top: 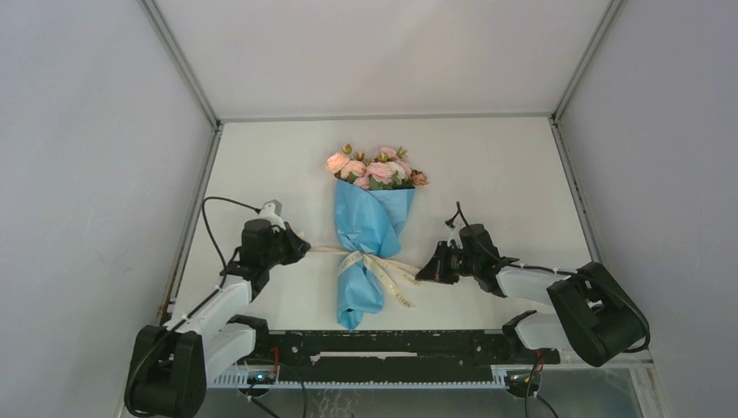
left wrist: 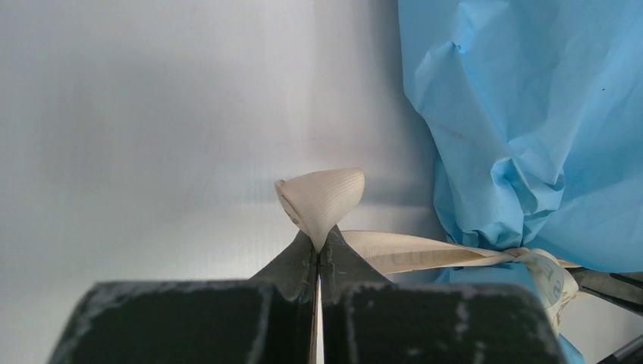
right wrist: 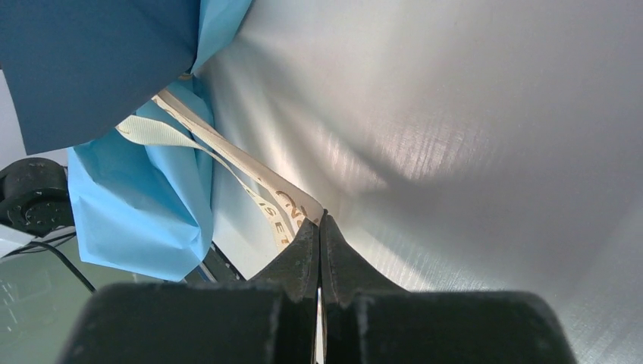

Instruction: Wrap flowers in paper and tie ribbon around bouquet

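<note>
The bouquet lies in the middle of the table, its pink flowers [top: 376, 167] poking out of the far end of the light blue paper [top: 370, 231] cone. The cream ribbon [top: 376, 266] is knotted round the cone's narrow part. My left gripper [top: 305, 248] sits left of the cone, shut on a folded ribbon end [left wrist: 322, 196] pulled taut from the knot beside the paper [left wrist: 523, 114]. Right of the cone, my right gripper [top: 421, 274] is shut, with a printed ribbon strand [right wrist: 282, 203] pinched at its very tips [right wrist: 319, 221]. The paper [right wrist: 144, 205] shows its light blue side above.
A black rail [top: 383, 348] runs along the near table edge between the arm bases. Grey walls with metal frame posts [top: 191, 83] enclose the white table [top: 487, 174] on three sides. A loose ribbon tail [top: 402, 292] trails near the cone's lower right.
</note>
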Tool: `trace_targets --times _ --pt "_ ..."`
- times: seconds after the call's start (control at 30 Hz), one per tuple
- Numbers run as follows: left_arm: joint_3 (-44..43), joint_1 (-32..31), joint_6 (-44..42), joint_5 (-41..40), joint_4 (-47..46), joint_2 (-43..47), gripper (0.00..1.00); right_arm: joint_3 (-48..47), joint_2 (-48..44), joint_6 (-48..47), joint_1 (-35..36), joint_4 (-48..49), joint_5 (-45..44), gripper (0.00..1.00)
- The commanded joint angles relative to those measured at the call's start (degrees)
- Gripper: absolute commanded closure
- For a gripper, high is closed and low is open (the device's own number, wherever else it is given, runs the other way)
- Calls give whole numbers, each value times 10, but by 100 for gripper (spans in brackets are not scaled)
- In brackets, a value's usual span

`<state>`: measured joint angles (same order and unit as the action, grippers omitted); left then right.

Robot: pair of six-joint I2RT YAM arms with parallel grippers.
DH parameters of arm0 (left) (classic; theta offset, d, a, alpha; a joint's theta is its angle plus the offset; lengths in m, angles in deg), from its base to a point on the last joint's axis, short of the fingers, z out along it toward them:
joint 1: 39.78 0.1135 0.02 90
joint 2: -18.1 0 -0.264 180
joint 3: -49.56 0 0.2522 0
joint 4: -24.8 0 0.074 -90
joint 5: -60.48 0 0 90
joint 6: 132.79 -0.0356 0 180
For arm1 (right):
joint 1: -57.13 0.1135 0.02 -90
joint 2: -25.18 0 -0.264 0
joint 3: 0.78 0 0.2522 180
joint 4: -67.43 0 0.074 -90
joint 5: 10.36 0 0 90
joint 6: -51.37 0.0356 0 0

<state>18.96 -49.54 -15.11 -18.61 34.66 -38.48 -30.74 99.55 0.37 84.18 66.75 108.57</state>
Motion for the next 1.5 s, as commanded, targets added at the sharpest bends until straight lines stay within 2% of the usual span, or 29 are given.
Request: trace_targets --times 0.0,0.27,0.47,0.53,0.57,0.6,0.67,0.73,0.77,0.8,0.93,1.0,1.07,1.17,1.27,1.33,1.47 --pt "-4 30 -2 -76 21 17 100 16 9 0 -23 -78 -31 100" --pt "1 46 7 -68 35 39 100 16 11 12 -33 -95 -57 100" --pt "4 41 -8 -22 32 57 100 0 -6 -8 -28 -104 -70 100" --pt "3 32 17 -9 49 69 100 -16 -24 -23 -21 -103 -62 100" --pt "6 31 39 4 58 75 100 -24 -34 -28 -17 -104 -59 94" --pt "13 31 62 18 61 84 94 -32 -45 -32 -14 -104 -57 83" --pt "26 30 92 32 56 105 58 -43 -71 -38 -15 -108 -52 59" --pt "21 30 95 17 65 123 25 -52 -107 -46 -18 -123 -61 23" --pt "14 31 97 9 79 129 14 -55 -129 -51 -19 -137 -73 11" --pt "9 31 100 6 92 135 2 -57 -158 -58 -23 -153 -88 7" --pt "-6 31 114 -17 157 177 0 -63 -282 -72 -44 -199 -172 3" --pt "-15 35 112 -45 176 199 0 -72 -344 -80 -54 -234 -249 1" --pt "-21 51 91 -86 167 218 0 -79 -405 -94 -63 -263 -324 0" --pt "-34 75 9 -168 113 261 0 -77 -481 -119 -69 -271 -442 0" --pt "-29 81 -112 -210 50 289 0 -76 -509 -154 -70 -271 -513 0" --pt "-18 85 -157 -231 20 293 0 -75 -514 -156 -71 -272 -558 0" --pt "11 96 -148 -220 -8 304 0 -75 -509 -143 -71 -267 -597 1"
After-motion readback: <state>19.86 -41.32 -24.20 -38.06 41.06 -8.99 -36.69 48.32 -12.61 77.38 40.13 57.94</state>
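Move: Both closed grippers still hold ribbon ends, with the tied crossing of the ribbon between them: about 13 cm right and 3 cm back of the left hand, and roughly 13 cm left and 5 cm forward of the right, within a couple of centimetres of either hand's height. From the left hand the flower heads lie some 21 cm ahead and 17 cm right, and the paper's gathered foot about 13 cm back and 12 cm right. A loose ribbon tail ends about 6 cm back and 2 cm left of the right hand. Outward by about a centimetre the right hand draws its ribbon end while the left eases slightly back; both grippers then open wide, let go and leave the bouquet. The right swings some 17 cm right, rising about 16 cm and going 7 cm forward, turning clockwise and tipping its fingers up; the left first backs off and lifts slightly, then goes about 10 cm left and up, turning counter-clockwise and tipping up too. ##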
